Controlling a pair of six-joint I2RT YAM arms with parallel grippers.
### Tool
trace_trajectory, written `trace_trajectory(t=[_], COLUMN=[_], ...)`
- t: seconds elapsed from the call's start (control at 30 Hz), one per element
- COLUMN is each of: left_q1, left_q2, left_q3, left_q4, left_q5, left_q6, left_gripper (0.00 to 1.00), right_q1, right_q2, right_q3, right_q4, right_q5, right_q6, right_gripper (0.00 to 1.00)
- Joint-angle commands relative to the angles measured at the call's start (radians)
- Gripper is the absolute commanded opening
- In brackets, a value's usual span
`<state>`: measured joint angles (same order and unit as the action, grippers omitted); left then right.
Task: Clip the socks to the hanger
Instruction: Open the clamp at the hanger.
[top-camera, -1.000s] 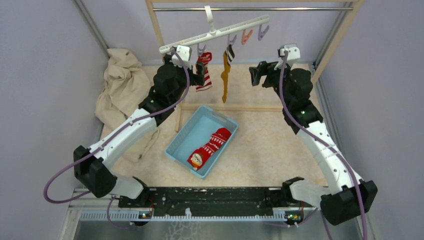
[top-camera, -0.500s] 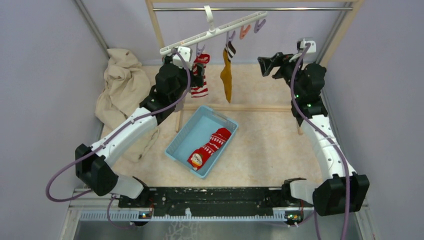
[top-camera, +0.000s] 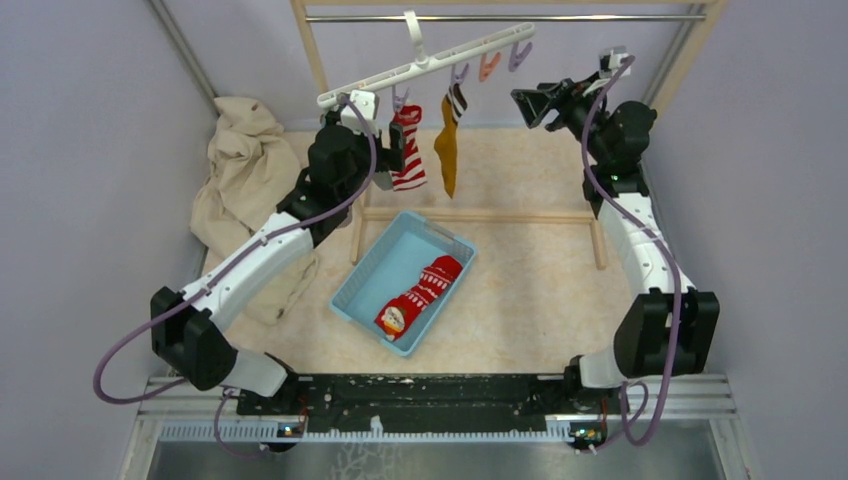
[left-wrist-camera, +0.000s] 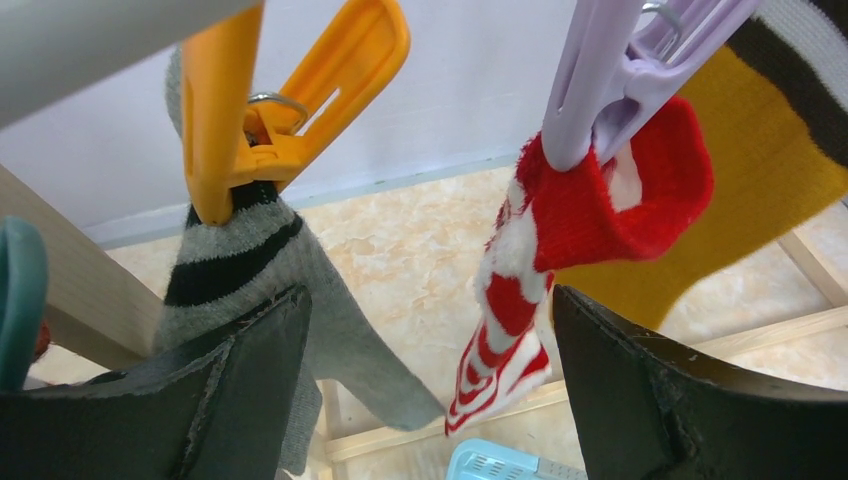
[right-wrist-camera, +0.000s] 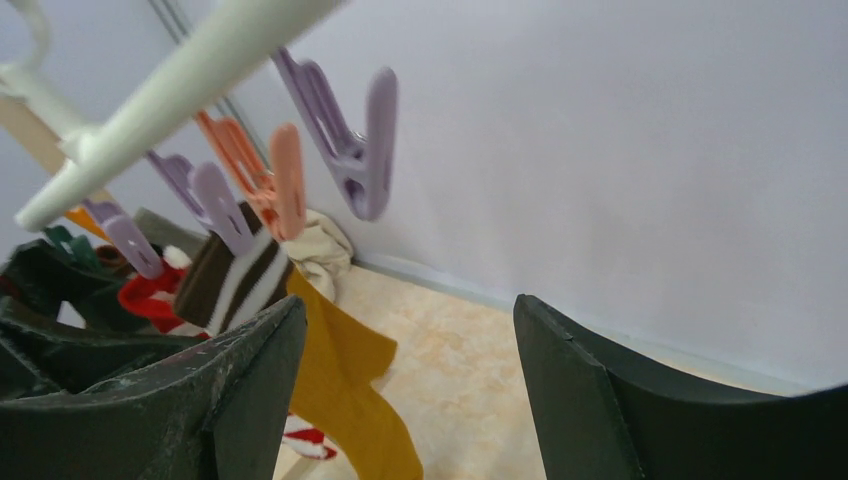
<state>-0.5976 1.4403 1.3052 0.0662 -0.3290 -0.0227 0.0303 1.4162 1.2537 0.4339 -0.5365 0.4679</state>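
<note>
The white hanger (top-camera: 430, 62) hangs by its hook from the rail, tilted up to the right. The mustard-yellow sock (top-camera: 447, 145) hangs clipped from a purple peg (top-camera: 460, 75); it also shows in the right wrist view (right-wrist-camera: 345, 390). The red patterned sock (top-camera: 420, 293) lies in the blue basket (top-camera: 372, 262). My left gripper (top-camera: 390, 152) is open beside a red-and-white striped sock (left-wrist-camera: 590, 200) on a purple peg (left-wrist-camera: 610, 90) and a grey sock (left-wrist-camera: 250, 260) on an orange peg (left-wrist-camera: 240, 130). My right gripper (top-camera: 530, 100) is open and empty, just below the hanger's right end.
The wooden-framed rack with its metal rail (top-camera: 500, 17) stands at the back, its base bars (top-camera: 500, 215) on the floor. A beige cloth heap (top-camera: 245, 170) lies at the left. An orange peg (right-wrist-camera: 270, 180) and a purple peg (right-wrist-camera: 350, 150) hang empty.
My right gripper has risen and moved back to the right, up near the hanger's right end. The hanger and mustard sock have swung slightly. The left gripper has barely moved.
</note>
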Motion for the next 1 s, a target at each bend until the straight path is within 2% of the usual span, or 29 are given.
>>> trace_trajectory(t=[0.0,0.13,0.2,0.4,0.57,0.63,0.97], left_q1=[0.011,0.016,0.018,0.025,0.029,0.03,0.03], left_q2=[0.012,0.013,0.019,0.011,-0.003,-0.002,-0.011], left_q3=[0.034,0.037,0.041,0.041,0.036,0.037,0.039], left_q4=[-0.009,-0.003,-0.004,-0.002,0.009,0.007,0.006], left_q5=[0.012,0.034,0.048,0.094,0.113,0.117,0.127], left_q6=[-0.014,-0.025,-0.029,-0.035,-0.038,-0.04,-0.035], left_gripper=[0.94,0.94,0.94,0.94,0.94,0.94,0.93], right_q1=[0.0,0.0,0.0,-0.001,-0.002,0.001,0.01], right_q2=[0.032,0.105,0.152,0.304,0.451,0.488,0.558], right_q3=[0.105,0.122,0.125,0.151,0.269,0.311,0.403], right_q4=[0.193,0.353,0.501,0.904,1.263,1.289,1.289], right_q5=[-0.129,-0.278,-0.377,-0.485,-0.518,-0.518,-0.471], right_q6=[0.059,0.14,0.212,0.461,0.732,0.763,0.719], right_gripper=[0.76,0.76,0.76,0.73,0.73,0.73,0.73])
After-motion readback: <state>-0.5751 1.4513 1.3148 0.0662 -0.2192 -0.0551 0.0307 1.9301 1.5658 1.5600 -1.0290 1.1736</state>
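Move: The free orange clip hangs from the hanger roughly 9 cm to the right gripper's left, 3 cm farther out and about 6 cm higher. From the right gripper, at that same height, the free lilac end clip is some 5 cm ahead and 3 cm left; the mustard sock's lilac clip is about 1 cm ahead and 15 cm left. From the left gripper, the orange clip lies about 23 cm right, 7 cm ahead and 8 cm up. Swing the open right gripper left some 6 cm towards the orange clip, turning it about 40 degrees counter-clockwise so the fingers point along the hanger, and tip them up about 20 degrees. Rise first, dip back, then climb again while drawing slightly back, ending a little higher. Keep its fingers open and clear of the clips. ##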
